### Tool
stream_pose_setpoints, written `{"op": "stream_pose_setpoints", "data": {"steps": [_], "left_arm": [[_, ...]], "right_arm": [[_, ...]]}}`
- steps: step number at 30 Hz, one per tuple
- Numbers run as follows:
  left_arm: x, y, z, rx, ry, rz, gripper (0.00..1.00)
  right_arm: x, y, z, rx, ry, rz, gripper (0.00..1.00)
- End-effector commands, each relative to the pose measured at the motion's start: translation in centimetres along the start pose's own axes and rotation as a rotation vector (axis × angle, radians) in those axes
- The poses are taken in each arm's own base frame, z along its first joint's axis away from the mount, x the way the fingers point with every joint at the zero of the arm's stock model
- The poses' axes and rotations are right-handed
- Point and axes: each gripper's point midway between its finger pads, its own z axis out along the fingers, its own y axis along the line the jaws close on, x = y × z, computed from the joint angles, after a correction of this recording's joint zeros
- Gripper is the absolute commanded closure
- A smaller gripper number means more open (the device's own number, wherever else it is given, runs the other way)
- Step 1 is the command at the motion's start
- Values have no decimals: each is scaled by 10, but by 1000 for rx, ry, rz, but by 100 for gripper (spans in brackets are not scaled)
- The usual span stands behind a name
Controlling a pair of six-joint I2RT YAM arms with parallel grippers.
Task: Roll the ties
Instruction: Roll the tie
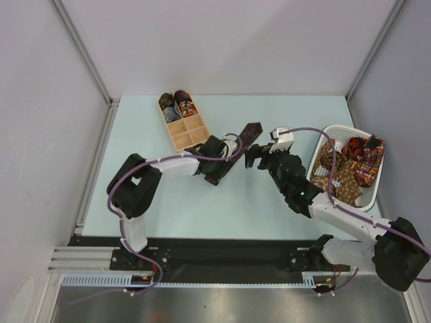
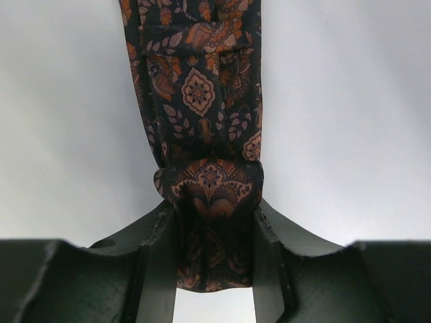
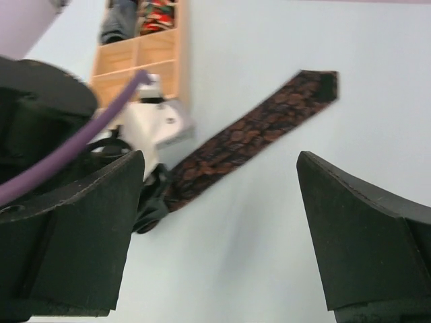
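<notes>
A dark maroon patterned tie [image 1: 246,136] lies flat on the table and runs toward the back right, its pointed end free. My left gripper [image 1: 222,156] is shut on its near end; in the left wrist view the folded end of the tie [image 2: 210,195] sits between my fingers [image 2: 158,262]. The right wrist view shows the same tie [image 3: 249,131] stretched out ahead. My right gripper [image 1: 259,158] is open and empty, just right of the tie. Four rolled ties [image 1: 176,105] sit in the wooden box [image 1: 192,138]. More loose ties [image 1: 350,165] lie in the white basket [image 1: 316,176].
The wooden compartment box stands at the back, left of the tie, and shows in the right wrist view [image 3: 161,64] too. The white basket is at the right edge of the table. Grey walls enclose the table on three sides.
</notes>
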Motion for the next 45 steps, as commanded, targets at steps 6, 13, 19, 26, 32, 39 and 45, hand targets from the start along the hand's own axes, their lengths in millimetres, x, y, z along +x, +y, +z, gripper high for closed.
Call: {"op": "stream_pose_setpoints", "data": {"steps": [6,13,19,26,32,39,45], "left_arm": [[11,4,2,-4,53,-34,58],[12,4,2,-4,57,-36,58],[12,4,1,-5,63,-37,57],[13,4,2,-5,66,-37,57],[13,5,2,-6,67,-39,57],[14,5,2,-6,72,-42,57],[15,5,1,-6,95,-41,57]], "right_arm": [[9,-31,-28,157,54,28,0],[55,9,-68,-122,249,-29,8],[102,39,-87,-191,363,-176,15],[135,100,-95,-314,393,-515,20],[173,142,-76,-305,462,-839,24],[191,163,-38,-164,491,-1083,27],[193,162,1,-13,532,-1210,29]]}}
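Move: The rolled end of the tie, which my left hand still pinches between its pads, lies about 16 cm to the left of my empty right hand, barely 1 cm farther out and some 21 cm below. From my right hand, the tie's flat tip lies roughly 20 cm ahead, almost straight on, 23 cm down; the wooden box is some 24 cm ahead and 29 cm to the left, 21 cm below. I swing my right hand around to the near side of the tie roll: after a small sideways start to the right, I draw it back about 15 cm while sinking, then sweep left and a little forward, ending 17 cm lower. I roll the wrist some 70 degrees, left side down, tip the fingers downward and partly close them, still open. My left hand stays put, keeping its pinch. ##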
